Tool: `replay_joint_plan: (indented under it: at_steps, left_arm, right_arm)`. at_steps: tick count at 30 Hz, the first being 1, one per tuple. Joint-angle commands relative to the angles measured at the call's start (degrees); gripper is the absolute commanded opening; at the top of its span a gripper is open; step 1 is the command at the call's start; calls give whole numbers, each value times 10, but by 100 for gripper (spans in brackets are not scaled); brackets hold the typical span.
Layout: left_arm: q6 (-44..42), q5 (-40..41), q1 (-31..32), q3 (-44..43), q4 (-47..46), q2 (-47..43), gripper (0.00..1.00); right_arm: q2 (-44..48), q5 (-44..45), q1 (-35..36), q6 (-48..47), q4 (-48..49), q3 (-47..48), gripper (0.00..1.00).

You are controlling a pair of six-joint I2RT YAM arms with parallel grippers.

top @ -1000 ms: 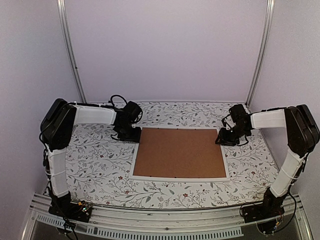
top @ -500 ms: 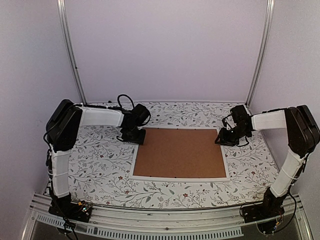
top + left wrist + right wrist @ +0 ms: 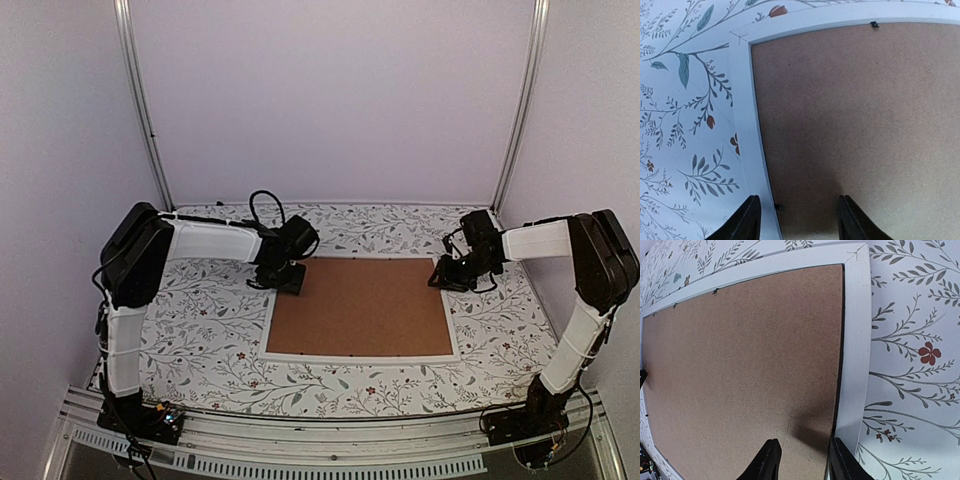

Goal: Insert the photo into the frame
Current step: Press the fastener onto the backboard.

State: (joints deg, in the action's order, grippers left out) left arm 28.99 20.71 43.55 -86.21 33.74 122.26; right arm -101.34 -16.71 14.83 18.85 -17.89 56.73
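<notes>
The frame (image 3: 360, 355) lies face down on the table, its thin white rim around a plain brown backing board (image 3: 365, 305). The photo is hidden. My left gripper (image 3: 290, 283) hangs over the frame's far left corner. In the left wrist view it (image 3: 797, 200) is open, one finger over the white rim (image 3: 742, 115) and the other over the board (image 3: 855, 110). My right gripper (image 3: 443, 280) is at the far right corner. There it (image 3: 802, 440) is open too, straddling the board's edge beside the rim (image 3: 857, 330), with nothing gripped.
A floral-patterned cloth (image 3: 200, 320) covers the table around the frame. Small black retaining tabs (image 3: 873, 24) sit along the inside of the rim. Metal posts (image 3: 140, 100) and plain walls enclose the back and sides.
My left arm has swung right, from the cloth beside the frame to over its far left corner. The right arm has hardly moved.
</notes>
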Motion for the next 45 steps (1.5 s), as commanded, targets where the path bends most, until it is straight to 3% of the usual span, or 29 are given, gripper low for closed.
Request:
replay_joint_plan:
  at_steps: [1,21,36,45]
  left_arm:
    - [-6,-33,14,38,52,-41,54]
    - [7,-192,-41,239,27,-206,55]
    - [18,-196,-23,240,27,-191,54]
    - [18,-176,1,209,33,-136,54]
  right_arm:
    - [-51,3,6,3,-61,-28,38]
    - [-54,8,6,-2,-65,-23,38]
    - [-55,7,6,-2,-65,-22,38]
    - [-54,5,6,-1,-63,-26,38]
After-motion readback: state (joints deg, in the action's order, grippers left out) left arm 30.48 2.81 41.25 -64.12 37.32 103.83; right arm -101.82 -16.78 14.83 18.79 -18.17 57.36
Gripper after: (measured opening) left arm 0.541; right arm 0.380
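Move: The next fastener spot, on the inner edge of the frame's left rail, is about 11 cm back and 3 cm left of the left gripper, roughly 1 cm lower. The left rail's upper fastener is barely 1 cm to the gripper's left, level ahead, while the far edge's nearest fastener is some 10 cm ahead and 6 cm right. From the right gripper, the spot aimed at lies about 10 cm back, 34 cm left. Bring the left gripper back towards you along the left rail by about 10 cm, lifting slightly off the backboard and swinging some 6 cm left, then lower again as the fingers tip nearer to straight down. Finish by easing about 1 cm right, the right finger up against the rail's inner edge, the left one outside the frame, opening unchanged. Keep the right gripper still at the right rail. ##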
